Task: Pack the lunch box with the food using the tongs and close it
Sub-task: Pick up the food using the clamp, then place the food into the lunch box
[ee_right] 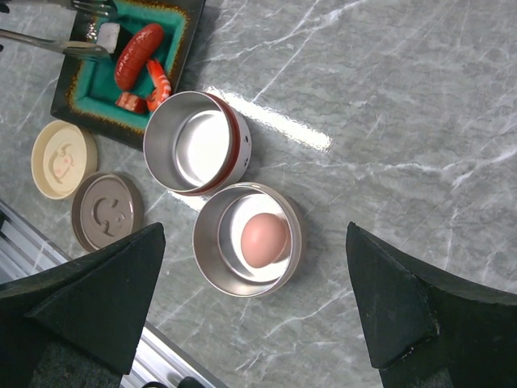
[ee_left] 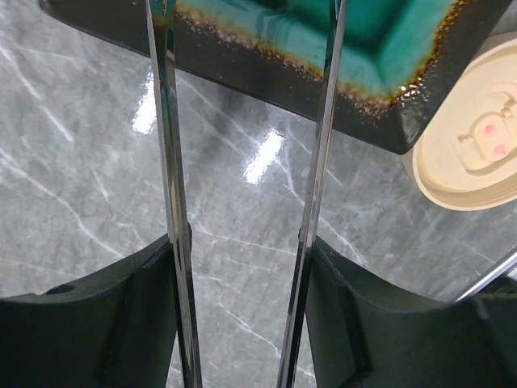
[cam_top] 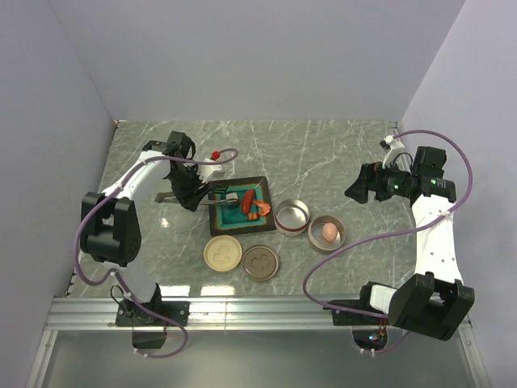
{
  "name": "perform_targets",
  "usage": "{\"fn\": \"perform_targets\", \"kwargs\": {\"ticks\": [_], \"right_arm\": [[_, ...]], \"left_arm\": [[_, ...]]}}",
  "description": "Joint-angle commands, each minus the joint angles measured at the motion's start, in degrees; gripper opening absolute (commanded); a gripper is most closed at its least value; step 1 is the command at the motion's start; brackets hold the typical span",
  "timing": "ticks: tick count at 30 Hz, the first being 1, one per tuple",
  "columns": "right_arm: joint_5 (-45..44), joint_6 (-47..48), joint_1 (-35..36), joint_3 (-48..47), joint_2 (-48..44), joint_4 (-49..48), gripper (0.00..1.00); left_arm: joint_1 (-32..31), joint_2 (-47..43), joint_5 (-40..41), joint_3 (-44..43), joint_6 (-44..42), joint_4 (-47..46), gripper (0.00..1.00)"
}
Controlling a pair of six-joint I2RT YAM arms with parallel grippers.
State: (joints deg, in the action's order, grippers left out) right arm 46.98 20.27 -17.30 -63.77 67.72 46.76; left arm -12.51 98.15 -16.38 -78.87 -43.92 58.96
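My left gripper [cam_top: 191,194] is part open around the tongs [cam_top: 218,200], whose two silver arms [ee_left: 171,202] run between its black fingers [ee_left: 137,307] and reach over the teal tray [cam_top: 263,187]. In the tray lie the food pieces: a red sausage [ee_right: 137,55], a shrimp [ee_right: 159,81] and a white cube [ee_right: 107,34]; the cube sits between the tong tips [ee_right: 48,44]. The lunch box shows as two round metal tins: one red-banded and empty [ee_right: 198,141], one [ee_right: 212,267] holding the pink egg [ee_right: 264,240]. My right gripper [ee_right: 252,233] hangs open behind the egg tin.
A cream lid [cam_top: 222,253] and a brown lid [cam_top: 260,263] lie flat in front of the tray. The metal rail [cam_top: 258,311] runs along the table's near edge. Walls close in the table at the back and both sides.
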Motion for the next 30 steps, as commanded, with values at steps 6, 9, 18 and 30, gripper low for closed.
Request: {"fn": "perform_targets", "kwargs": {"ticks": [6,9,18,30], "right_arm": [[0.0,1.3,-0.4,-2.5,-0.2,0.5,1.00],[0.0,1.5,-0.4,-2.7,-0.3,0.7,1.00],[1.0,0.5,-0.4,-2.7,-0.3,0.1,1.00],[3.2,-5.0,-0.4,-3.6,-1.4,-2.5,1.00]], "left_arm": [[-0.1,2.0,0.2,-2.8,-2.0,-1.0,0.56],[-0.1,1.7,-0.7,-3.7,-2.0,0.0,0.44],[-2.2,-3.2,-4.2,-8.2,0.4,4.3,0.27],[-24.2,-3.1,-11.3,-14.9,16.7,-0.7,0.24]]}}
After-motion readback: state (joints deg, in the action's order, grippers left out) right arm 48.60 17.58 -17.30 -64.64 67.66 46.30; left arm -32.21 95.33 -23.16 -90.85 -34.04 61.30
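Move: The left gripper already holds the clamp, reaching out to its right. The white food cube lies between the clamp's tips, about 12 cm right of the gripper, level with it fore and aft, and some 5 cm lower. The sausage is roughly 18 cm right and 1 cm back, the shrimp about 21 cm right and 4 cm back. The stacked bowls stand some 30 cm right and 6 cm back. From the right gripper the cube is about 39 cm left, 1 cm forward and 17 cm lower. Ease the left gripper down about 1 cm, then narrow its fingers so the clamp's tips pinch the white food cube. Raise the clamp roughly 9 cm from that low point while swinging it quickly some 14 cm right and a little back, over the sausage towards the stacked bowls. Roll the gripper's right side up and turn it clockwise, each a little over 10 degrees, and keep the squeeze. ##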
